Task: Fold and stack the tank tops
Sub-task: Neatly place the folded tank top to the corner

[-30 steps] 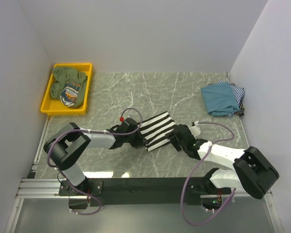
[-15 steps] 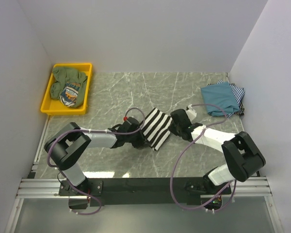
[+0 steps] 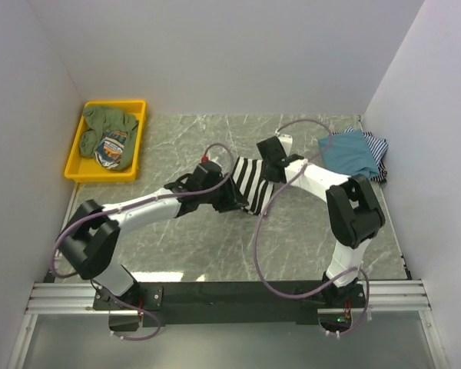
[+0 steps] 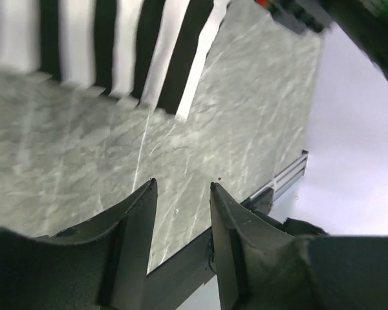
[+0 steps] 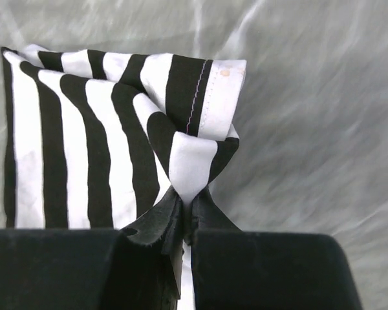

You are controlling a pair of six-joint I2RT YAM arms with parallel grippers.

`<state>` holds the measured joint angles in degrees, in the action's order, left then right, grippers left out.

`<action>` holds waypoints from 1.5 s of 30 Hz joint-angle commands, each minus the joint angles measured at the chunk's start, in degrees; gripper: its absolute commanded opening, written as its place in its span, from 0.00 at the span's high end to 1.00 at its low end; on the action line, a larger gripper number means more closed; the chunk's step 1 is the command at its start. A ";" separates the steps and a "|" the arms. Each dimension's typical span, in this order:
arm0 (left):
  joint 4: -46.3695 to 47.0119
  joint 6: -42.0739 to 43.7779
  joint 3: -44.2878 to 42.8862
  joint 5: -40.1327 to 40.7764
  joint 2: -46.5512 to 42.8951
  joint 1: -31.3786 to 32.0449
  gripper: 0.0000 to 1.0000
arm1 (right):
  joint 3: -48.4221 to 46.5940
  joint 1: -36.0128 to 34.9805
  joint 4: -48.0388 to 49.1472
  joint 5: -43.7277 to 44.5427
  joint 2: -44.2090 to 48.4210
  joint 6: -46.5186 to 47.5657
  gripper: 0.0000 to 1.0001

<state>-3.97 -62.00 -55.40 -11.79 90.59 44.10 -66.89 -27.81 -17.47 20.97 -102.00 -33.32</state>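
Observation:
A black-and-white striped tank top lies folded in the middle of the marble table. My right gripper is shut on a bunched fold of that striped top, at its far right edge in the top view. My left gripper stands open with nothing between its fingers. It hovers over bare table at the near left edge of the striped top. A teal-blue tank top rests on a thin-striped tank top at the back right.
A yellow tray at the back left holds green clothes and a printed garment. White walls close in the table on the left, right and far sides. The metal rail runs along the near edge.
My right gripper has shut on the striped top's right edge and carried it back, folding the top narrower. My left gripper has opened and let go of the cloth.

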 commanded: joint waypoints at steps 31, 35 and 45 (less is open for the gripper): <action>-17.12 25.78 -6.30 -11.41 -7.35 -18.96 0.56 | -35.76 27.02 -15.75 10.58 -10.42 38.68 1.00; -17.13 25.88 -6.30 -11.67 -7.00 -19.31 0.57 | -36.38 29.12 -16.01 10.49 -9.28 38.16 1.00; -16.78 25.96 -6.30 -12.99 -6.47 -19.84 0.57 | -40.68 33.52 -19.87 10.32 -10.24 34.82 1.00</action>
<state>-21.96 -37.08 -60.27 -23.05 84.47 24.64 -103.15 4.25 -36.12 30.30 -115.11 3.16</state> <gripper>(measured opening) 0.436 0.045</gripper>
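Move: The teal folded tank top on the stack lies about 27 cm to the right of the right gripper, some 8 cm farther out and 4 cm lower; the blue-striped tank top under it centres roughly 4 cm farther right at the same reach. The black-and-white tank top already pinched in this gripper spreads about 6 cm left and 4 cm back of its fingers. From the left gripper the teal top is about 38 cm right, 21 cm ahead and 10 cm down. Keep the right fingers shut on the striped top's right-hand edge and carry it about 29 cm right to the stack, reaching forward early and rising throughout, some 10 cm in all; roll the wrist about 30 degrees, left side down. Swing the empty, open left gripper about 11 cm left and slightly forward, lifting a little before easing down. ##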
